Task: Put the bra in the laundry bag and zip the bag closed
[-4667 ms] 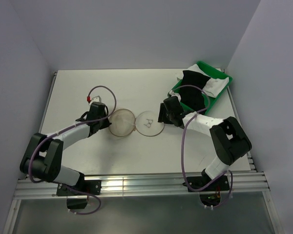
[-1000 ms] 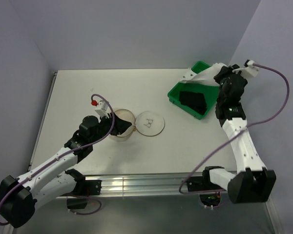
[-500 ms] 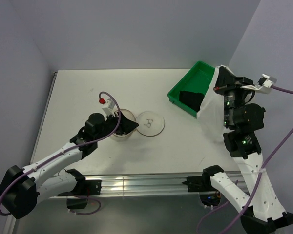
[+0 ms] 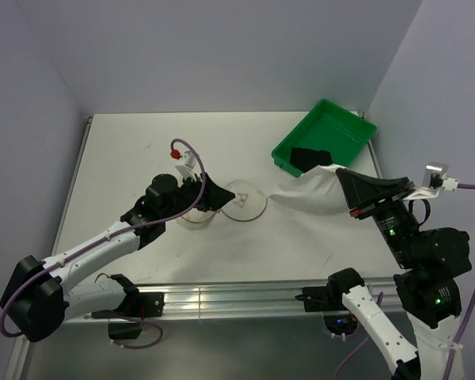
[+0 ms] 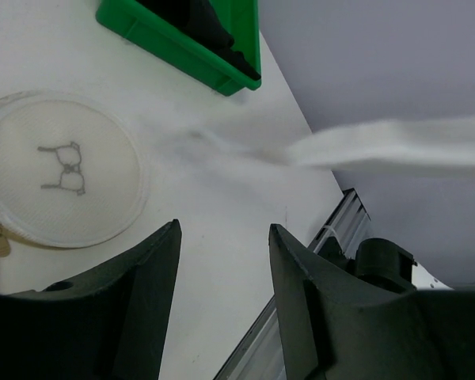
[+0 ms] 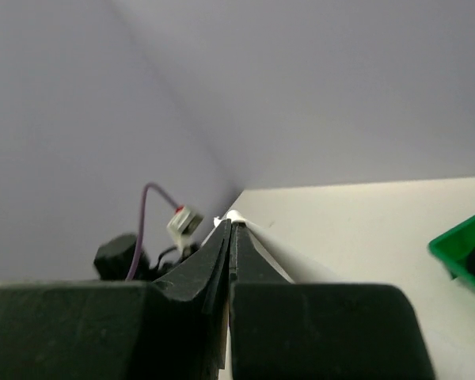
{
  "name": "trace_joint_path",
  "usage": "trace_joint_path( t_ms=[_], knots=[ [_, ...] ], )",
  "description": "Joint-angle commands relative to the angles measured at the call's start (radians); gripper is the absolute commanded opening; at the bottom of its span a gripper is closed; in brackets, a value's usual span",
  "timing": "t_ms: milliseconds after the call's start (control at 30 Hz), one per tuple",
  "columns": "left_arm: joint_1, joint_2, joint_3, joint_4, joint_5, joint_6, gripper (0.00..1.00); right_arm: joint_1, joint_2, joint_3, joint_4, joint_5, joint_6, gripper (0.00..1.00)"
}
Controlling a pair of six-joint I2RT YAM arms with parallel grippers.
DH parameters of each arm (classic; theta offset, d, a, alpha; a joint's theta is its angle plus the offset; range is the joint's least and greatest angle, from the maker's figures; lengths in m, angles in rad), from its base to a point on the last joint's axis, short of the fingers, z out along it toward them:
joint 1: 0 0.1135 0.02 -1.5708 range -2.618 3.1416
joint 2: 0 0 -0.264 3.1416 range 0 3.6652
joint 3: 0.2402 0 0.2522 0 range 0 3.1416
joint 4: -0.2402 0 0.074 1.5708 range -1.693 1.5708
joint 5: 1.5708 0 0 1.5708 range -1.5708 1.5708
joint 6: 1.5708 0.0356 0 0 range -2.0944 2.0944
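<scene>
The bra [image 4: 310,157] lies as a black heap in the near corner of the green tray [image 4: 344,127], and its edge also shows in the left wrist view [image 5: 214,28]. The laundry bag [image 4: 196,210] stands open mid-table with its round mesh lid [image 4: 246,199] flat beside it; the lid [image 5: 63,178] carries a small bra drawing. My left gripper [image 4: 223,203] hovers open and empty between bag and lid [image 5: 222,229]. My right gripper [image 4: 340,172] is raised and shut on a white cloth [image 4: 301,188], which trails blurred toward the lid [image 6: 257,237].
The tray sits at the table's back right corner against the wall. The metal rail [image 4: 222,299] runs along the table's front edge. The left arm's wrist [image 6: 119,253] shows beyond the right gripper's tips [image 6: 229,223].
The right arm swung from above the tray toward the front, dragging the white cloth out over the table. The left gripper opened wider and moved right, off the bag toward the lid.
</scene>
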Motion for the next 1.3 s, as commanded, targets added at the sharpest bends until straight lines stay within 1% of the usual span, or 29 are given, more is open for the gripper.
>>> trace_joint_path(
  t_ms=[0, 133, 233, 300, 367, 400, 467, 500, 567, 600, 667, 733, 833, 900, 1000, 1133, 1267],
  knots=[
    [-0.007, 0.008, 0.073, 0.031, 0.013, 0.021, 0.55, 0.005, 0.025, 0.003, -0.055, -0.188, 0.05, 0.0],
    [-0.013, 0.019, 0.09, 0.025, 0.006, 0.021, 0.56, 0.004, 0.079, 0.032, -0.039, -0.246, 0.059, 0.0],
    [-0.014, 0.039, 0.101, 0.027, 0.014, 0.019, 0.57, 0.005, 0.122, 0.023, -0.012, -0.219, 0.073, 0.0],
    [-0.016, 0.051, 0.107, 0.033, 0.02, 0.019, 0.59, 0.005, 0.151, -0.008, 0.002, -0.137, 0.064, 0.0],
    [-0.017, 0.072, 0.105, 0.044, 0.026, 0.019, 0.61, 0.005, 0.226, -0.025, -0.021, -0.078, 0.041, 0.0],
    [-0.019, 0.077, 0.105, 0.047, 0.025, 0.022, 0.62, 0.004, 0.249, -0.063, -0.025, -0.022, 0.027, 0.0],
    [-0.02, 0.095, 0.096, 0.047, 0.016, 0.027, 0.64, 0.002, 0.299, -0.118, -0.021, 0.038, 0.019, 0.0],
    [-0.022, 0.102, 0.095, 0.05, 0.017, 0.028, 0.67, 0.001, 0.315, -0.19, -0.01, 0.09, 0.022, 0.0],
    [-0.026, 0.14, 0.085, 0.064, 0.017, 0.045, 0.71, -0.005, 0.359, -0.249, 0.028, 0.143, 0.024, 0.0],
    [-0.039, 0.158, 0.085, 0.089, 0.022, 0.053, 0.75, -0.011, 0.37, -0.288, 0.043, 0.148, 0.028, 0.0],
    [-0.053, 0.235, 0.099, 0.12, 0.054, 0.07, 0.78, -0.012, 0.372, -0.319, 0.131, 0.102, 0.034, 0.0],
    [-0.082, 0.301, 0.116, 0.154, 0.057, 0.082, 0.81, -0.012, 0.359, -0.336, 0.186, 0.097, 0.045, 0.0],
    [-0.123, 0.357, 0.125, 0.191, 0.043, 0.13, 0.86, -0.012, 0.33, -0.323, 0.202, 0.08, 0.03, 0.0],
    [-0.141, 0.385, 0.122, 0.254, 0.051, 0.156, 0.9, -0.012, 0.313, -0.31, 0.199, 0.086, 0.015, 0.0],
    [-0.161, 0.459, 0.16, 0.285, 0.075, 0.185, 0.93, -0.012, 0.309, -0.301, 0.188, 0.065, 0.007, 0.0],
    [-0.188, 0.562, 0.219, 0.311, 0.101, 0.212, 0.94, -0.012, 0.281, -0.304, 0.185, 0.04, 0.008, 0.0],
    [-0.195, 0.635, 0.251, 0.361, 0.152, 0.191, 0.94, -0.01, 0.257, -0.284, 0.171, 0.04, 0.007, 0.0]
  ],
)
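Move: The left hand's target, the white cloth hanging from the right fingers, has its middle about 17 cm to its right, 5 back and 14 above; the bag lid is 12 ahead, 6 right, 21 below. From the right hand, the bare table patch for the cloth lies about 14 ahead, 5 left and 47 below; the black cloth in the green bin is 38 ahead, 6 right, 44 below. Right hand whips held cloth forward-down 25 cm, lifts 8; left opens wide, reaching right and down towards it. ##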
